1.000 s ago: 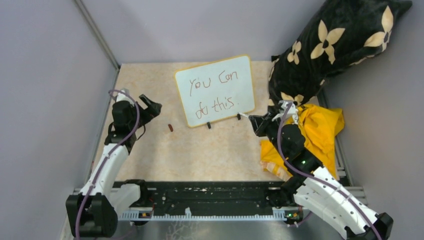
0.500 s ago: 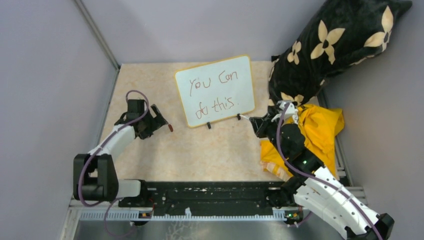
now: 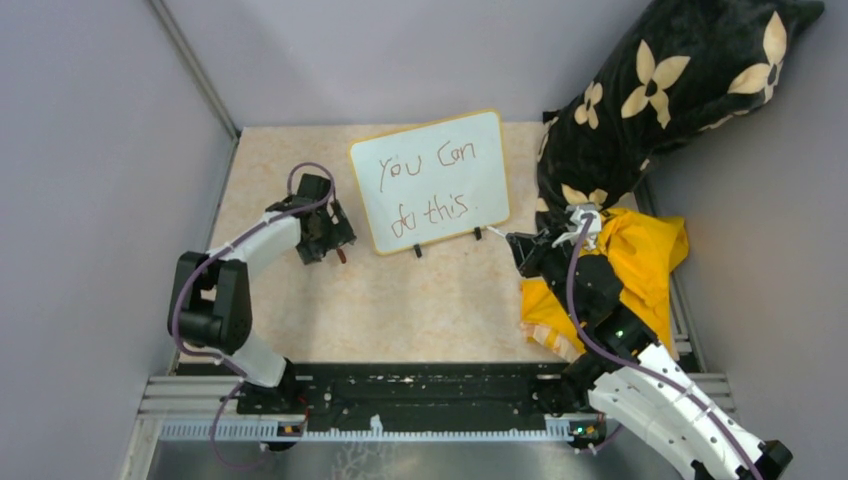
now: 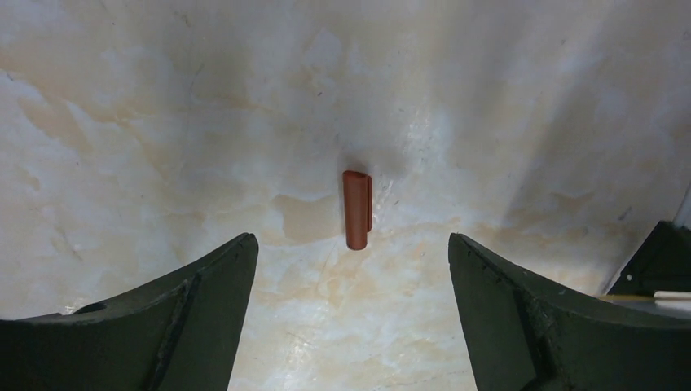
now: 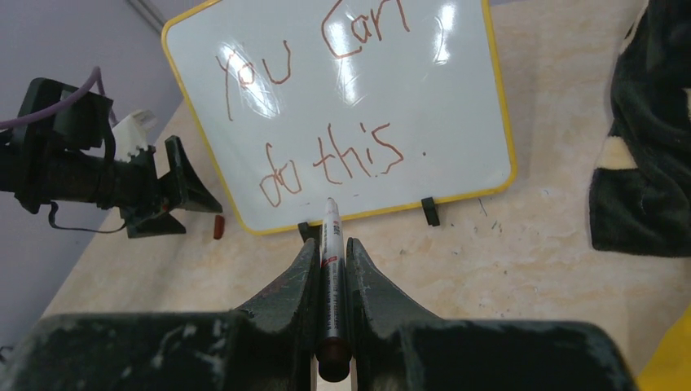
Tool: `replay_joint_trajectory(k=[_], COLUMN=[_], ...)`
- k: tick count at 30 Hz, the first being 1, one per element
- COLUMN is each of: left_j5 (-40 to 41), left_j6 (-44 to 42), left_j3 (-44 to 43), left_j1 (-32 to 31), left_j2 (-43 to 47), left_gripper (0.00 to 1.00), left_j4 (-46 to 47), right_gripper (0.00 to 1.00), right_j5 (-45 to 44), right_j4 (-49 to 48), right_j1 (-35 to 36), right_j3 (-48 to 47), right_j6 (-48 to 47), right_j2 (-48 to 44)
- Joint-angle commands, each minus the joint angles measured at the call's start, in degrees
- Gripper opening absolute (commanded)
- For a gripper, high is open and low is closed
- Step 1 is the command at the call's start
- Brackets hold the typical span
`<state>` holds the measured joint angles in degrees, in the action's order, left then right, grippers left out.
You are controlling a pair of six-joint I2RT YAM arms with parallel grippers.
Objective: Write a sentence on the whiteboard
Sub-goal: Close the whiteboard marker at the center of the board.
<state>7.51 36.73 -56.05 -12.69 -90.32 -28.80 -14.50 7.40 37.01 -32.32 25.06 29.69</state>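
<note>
The whiteboard (image 3: 440, 180) with a yellow frame stands on two black feet at the table's back middle; it also fills the top of the right wrist view (image 5: 358, 106). The sentence (image 3: 430, 190) reads "You can do this" in reddish-brown (image 5: 326, 106). My right gripper (image 3: 522, 248) is shut on a marker (image 5: 331, 269), tip pointing at the board's lower edge. My left gripper (image 3: 335, 245) is open, low over the table, jaws either side of a small red-brown marker cap (image 4: 356, 209) lying just ahead of them; the cap also shows in the top view (image 3: 343, 255).
A black cushion with cream flowers (image 3: 660, 90) leans at the back right. A yellow cloth (image 3: 640, 260) lies under the right arm. Grey walls (image 3: 100, 150) close in the table on the left, back and right.
My left arm has dropped and shifted slightly right, bringing the open gripper down over the cap. My right gripper with the marker has barely moved. The board stays put.
</note>
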Motion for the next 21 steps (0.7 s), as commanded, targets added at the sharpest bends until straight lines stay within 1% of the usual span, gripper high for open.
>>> replay_joint_trajectory(k=[1,6,10,13,18,21], left_j5=[8.16,8.40,7.30,6.33,5.75,6.18], left_j6=[3.69,4.01,3.12,2.44,2.12,1.97], left_j3=[-5.47,-6.25,-6.61,-6.98,-8.17,-8.54], left_j1=[-1.22,-1.46,-1.62,-1.84,-2.55,-2.60], left_j2=[-4.30,-7.10,-8.48,-9.07,-10.59,-11.63], left_gripper=[0.91,0.84,0.75,0.70,0.65,0.60], left_j4=[-7.61,-8.35,-7.37,-6.52,-6.37,-6.34], right_gripper=[0.00,0.00,0.00,0.00,0.00,0.00], right_j5=[-1.35,-1.20,-1.23,-1.40,-1.83,-1.93], right_j4=[-1.34,-2.22,-3.09,-3.31,-3.10,-2.98], right_j1=[0.47,0.38,0.45,0.44,0.36,0.39], right_j3=[-1.76,-1.79,-1.48,-1.27,-1.18,-1.17], right_j6=[-1.67,-2.16,-2.22,-2.12,-2.12,-2.21], right_j2=[-0.29,0.05,0.60,0.80,0.55,0.32])
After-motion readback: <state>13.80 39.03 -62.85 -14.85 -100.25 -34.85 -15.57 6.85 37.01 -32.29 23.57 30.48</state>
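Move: The marker cap lies on the table just under my open left fingers, about 4 cm below, some 2 cm to their right and 1 cm nearer me. The leaning whiteboard's middle is roughly 22 cm right and 15 cm ahead of that hand; its left black clip is about 18 cm right, level with it and 4 cm down. From my right hand, which still holds the marker, the cap is some 37 cm left, 9 cm ahead and 23 cm down. I sink my left hand nearly 3 cm around the marker cap, easing about a centimetre left on the way and then partly back, while the wrist tips some 10 degrees closer to pointing straight down. My fingers close from nearly wide open to about two thirds, leaving the cap between them, right up against the left finger, not yet pinched. ##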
